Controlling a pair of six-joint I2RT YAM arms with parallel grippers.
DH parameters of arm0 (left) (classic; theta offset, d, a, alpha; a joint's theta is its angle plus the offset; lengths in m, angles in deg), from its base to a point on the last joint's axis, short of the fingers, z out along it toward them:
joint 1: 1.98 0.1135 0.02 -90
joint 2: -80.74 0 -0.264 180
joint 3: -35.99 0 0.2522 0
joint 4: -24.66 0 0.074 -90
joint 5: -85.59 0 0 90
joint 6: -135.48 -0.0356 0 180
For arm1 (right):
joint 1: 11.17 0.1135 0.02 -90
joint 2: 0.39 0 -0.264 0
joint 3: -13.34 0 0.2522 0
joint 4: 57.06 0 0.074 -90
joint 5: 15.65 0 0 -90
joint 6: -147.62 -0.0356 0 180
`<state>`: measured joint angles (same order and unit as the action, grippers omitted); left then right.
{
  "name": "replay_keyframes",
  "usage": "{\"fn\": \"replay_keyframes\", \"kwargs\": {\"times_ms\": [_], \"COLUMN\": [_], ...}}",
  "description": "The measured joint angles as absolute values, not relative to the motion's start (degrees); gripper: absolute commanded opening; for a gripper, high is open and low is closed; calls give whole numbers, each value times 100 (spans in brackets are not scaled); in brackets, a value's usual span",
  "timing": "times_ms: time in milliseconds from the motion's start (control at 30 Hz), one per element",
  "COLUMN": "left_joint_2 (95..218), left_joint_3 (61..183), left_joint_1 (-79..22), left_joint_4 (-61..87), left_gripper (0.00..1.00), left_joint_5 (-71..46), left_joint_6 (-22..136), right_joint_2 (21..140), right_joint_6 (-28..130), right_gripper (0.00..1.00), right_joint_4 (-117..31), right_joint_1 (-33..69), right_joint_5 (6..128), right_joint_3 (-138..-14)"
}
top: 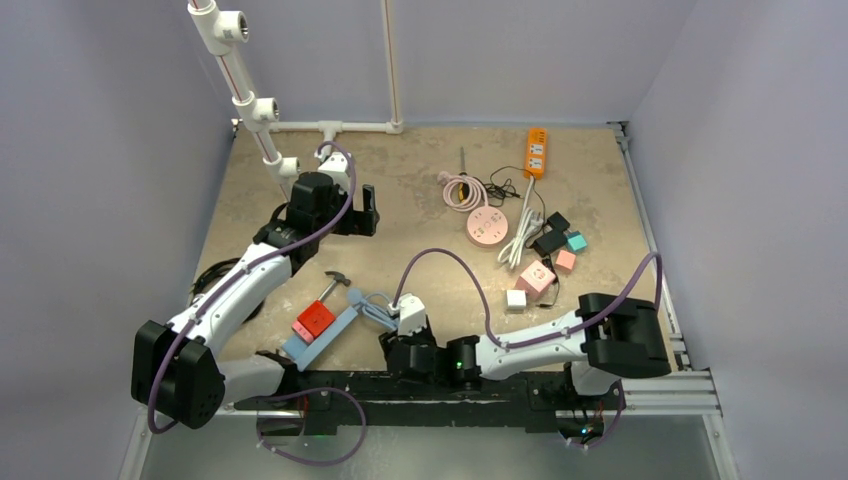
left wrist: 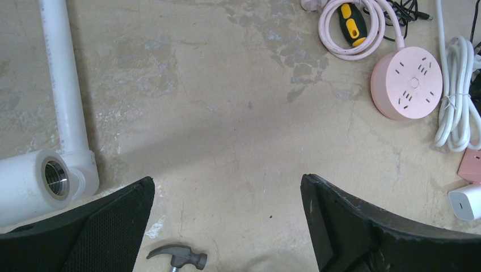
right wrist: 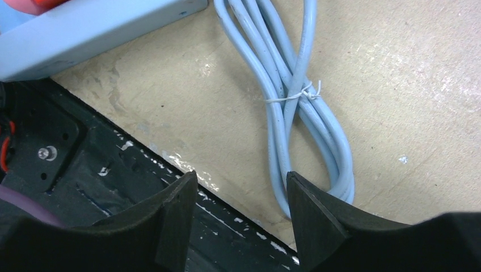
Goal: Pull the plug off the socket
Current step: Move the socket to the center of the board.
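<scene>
A light blue socket strip (top: pixel 322 340) lies at the near left of the table with a red plug (top: pixel 314 319) seated in it. In the right wrist view the strip (right wrist: pixel 96 28) fills the top left and only a sliver of the red plug (right wrist: pixel 34 4) shows. Its tied blue cable (right wrist: pixel 295 96) runs down beside my right gripper (right wrist: pixel 241 181). That gripper is open over the table's near edge, with nothing between its fingers. My left gripper (left wrist: pixel 227 187) hangs wide open over bare tabletop, farther back (top: pixel 365 210).
A hammer (top: pixel 333 284) lies just behind the strip. A pink round socket (top: pixel 487 225), an orange strip (top: pixel 537 152), white cords and several small adapters (top: pixel 545 270) sit at the right. White pipe (top: pixel 245 90) stands at the back left. A black rail (right wrist: pixel 85 170) borders the near edge.
</scene>
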<state>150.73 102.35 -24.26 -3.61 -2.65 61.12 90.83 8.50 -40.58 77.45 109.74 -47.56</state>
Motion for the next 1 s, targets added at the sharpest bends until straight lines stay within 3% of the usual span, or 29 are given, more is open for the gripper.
{"fn": "replay_keyframes", "kwargs": {"times_ms": [400, 700, 833, 1000], "left_joint_2": [15073, 15073, 15073, 15073], "left_joint_3": [10233, 10233, 10233, 10230], "left_joint_1": [-2426, -2426, -2426, -2426], "left_joint_4": [-365, -376, -376, -374], "left_gripper": [99, 99, 99, 99], "left_joint_5": [-267, -273, -313, -383], "left_joint_6": [6112, 6112, 6114, 6114], "right_joint_2": [10139, 10167, 9688, 9055], "right_joint_6": [701, 629, 977, 1565], "right_gripper": [54, 6, 0, 0], "right_joint_4": [-3333, -3083, -3516, -3875], "right_joint_1": [7738, 7388, 6676, 5434], "right_joint_5": [11322, 11416, 10918, 10478], "right_joint_3": [-5486, -5573, -5101, -4668]}}
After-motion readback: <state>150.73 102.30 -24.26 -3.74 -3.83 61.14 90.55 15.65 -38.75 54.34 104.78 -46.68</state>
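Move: The blue socket's tied cable bundle has its middle about 3 cm ahead of the right hand, 1 cm to its right and 4 cm below. The blue socket itself lies some 13 cm to this hand's left and 3 cm ahead, the red plug on it about 14 cm left and 5 cm ahead, and the hammer roughly 11 cm left and 10 cm ahead. From the left hand the bundle is about 22 cm back, 8 cm right and 17 cm below. Down about 3.5 cm onto the blue cable bundle goes the right hand, tilting some 10 degrees, and the fingers shut, pinching the strands on the near side of the white tie. Then, gathering speed, the hand drags the bundle forward and to the right by about 12 and 7 cm, rising some 2 cm and turning clockwise. ##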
